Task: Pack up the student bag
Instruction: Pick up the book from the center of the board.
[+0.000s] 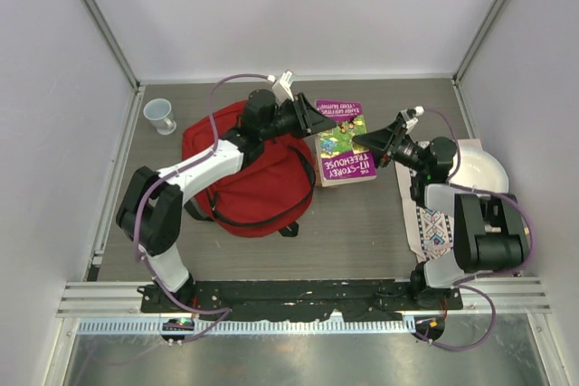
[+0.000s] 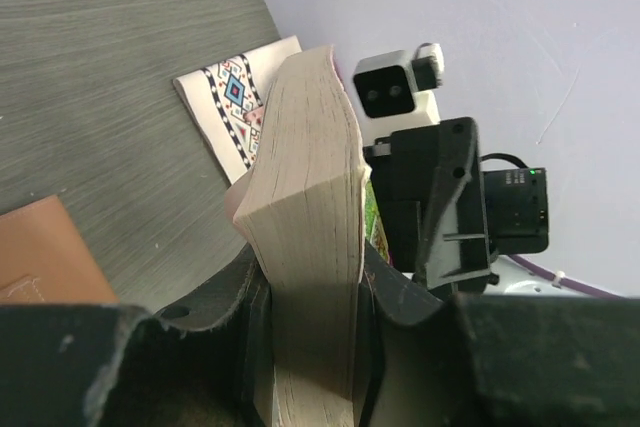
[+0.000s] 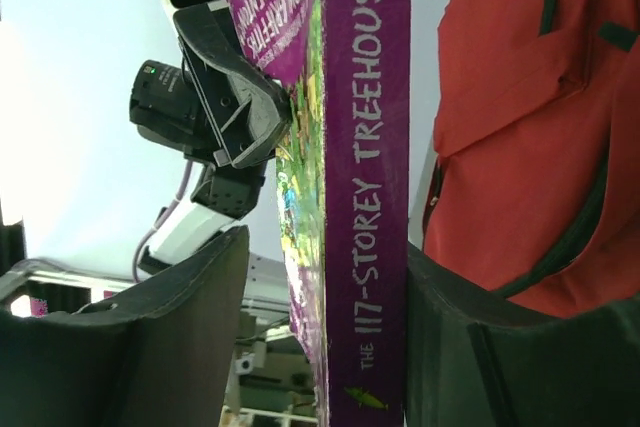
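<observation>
The student bag (image 1: 244, 178) is a red backpack lying on the table left of centre; it also shows in the right wrist view (image 3: 520, 117). A purple book, "The 117-Storey Treehouse" (image 1: 342, 142), sits just right of the bag between both grippers. My left gripper (image 2: 310, 277) is shut on the book's page edge (image 2: 310, 177); it shows from above (image 1: 312, 119). My right gripper (image 3: 325, 277) straddles the book's spine (image 3: 365, 197). Its right finger touches the spine and its left finger stands apart from the cover. It shows from above (image 1: 369, 142).
A pale blue cup (image 1: 161, 116) stands at the far left. A white bowl (image 1: 479, 169) and a patterned cloth (image 1: 432, 223) lie at the right, by the right arm's base; the cloth also shows in the left wrist view (image 2: 230, 97). A brown flat item (image 2: 45, 257) lies near the left gripper.
</observation>
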Action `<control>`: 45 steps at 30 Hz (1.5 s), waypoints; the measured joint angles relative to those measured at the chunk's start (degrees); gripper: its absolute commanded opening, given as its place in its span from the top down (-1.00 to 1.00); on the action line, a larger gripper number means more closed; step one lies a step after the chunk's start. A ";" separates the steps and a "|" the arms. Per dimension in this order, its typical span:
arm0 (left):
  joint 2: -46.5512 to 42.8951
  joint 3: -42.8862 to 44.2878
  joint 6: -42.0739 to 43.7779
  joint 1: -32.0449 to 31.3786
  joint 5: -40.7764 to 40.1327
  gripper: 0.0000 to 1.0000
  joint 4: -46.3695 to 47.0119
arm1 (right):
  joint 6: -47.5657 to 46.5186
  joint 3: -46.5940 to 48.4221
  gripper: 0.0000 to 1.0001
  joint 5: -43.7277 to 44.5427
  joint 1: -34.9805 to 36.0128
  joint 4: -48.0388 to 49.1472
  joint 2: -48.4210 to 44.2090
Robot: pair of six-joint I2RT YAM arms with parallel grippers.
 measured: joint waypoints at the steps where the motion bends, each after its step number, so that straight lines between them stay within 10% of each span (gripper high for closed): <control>1: -0.44 -0.13 0.42 0.00 -0.33 1.00 -0.70 | -3.37 0.02 -0.28 0.20 0.00 -2.54 -1.42; 8: -3.41 -0.15 2.23 0.42 -2.49 1.00 -2.32 | -41.70 13.75 -0.56 12.87 3.37 -53.35 -17.86; 15: -6.49 -0.35 6.38 0.61 -6.38 1.00 -7.76 | -53.42 16.09 -0.71 20.15 4.20 -67.93 -21.18; 28: -21.20 -10.69 8.07 1.03 -28.09 1.00 -16.44 | -48.83 6.95 -0.74 27.80 5.20 -66.97 -30.18; 45: -28.52 -25.55 -8.57 1.51 -36.26 1.00 -4.00 | -32.96 -5.18 -0.74 50.16 28.52 -48.09 -35.56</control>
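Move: The left fingers still pinch the book's left edge, and the middle of the red bag it is taken to lies about 19 cm to their left and 7 cm back. The brown wallet is some 6 cm back and 1 cm to the right of the left hand; both things are roughly 20 cm lower. From the right hand, its loosened fingers still astride the book's spine side, the bag's middle is about 27 cm left, 2 cm back and 19 cm below. Keeping its pinch on the book, the left hand carries it about 15 cm left over the bag, bobbing up some 3 cm twice and ending level, while turning it about 40 degrees counter-clockwise. The right fingers spread wide and come free of the spine side, tipping down some 35 degrees; that hand rises a little, sinks, then drifts about 5 cm back and left. ##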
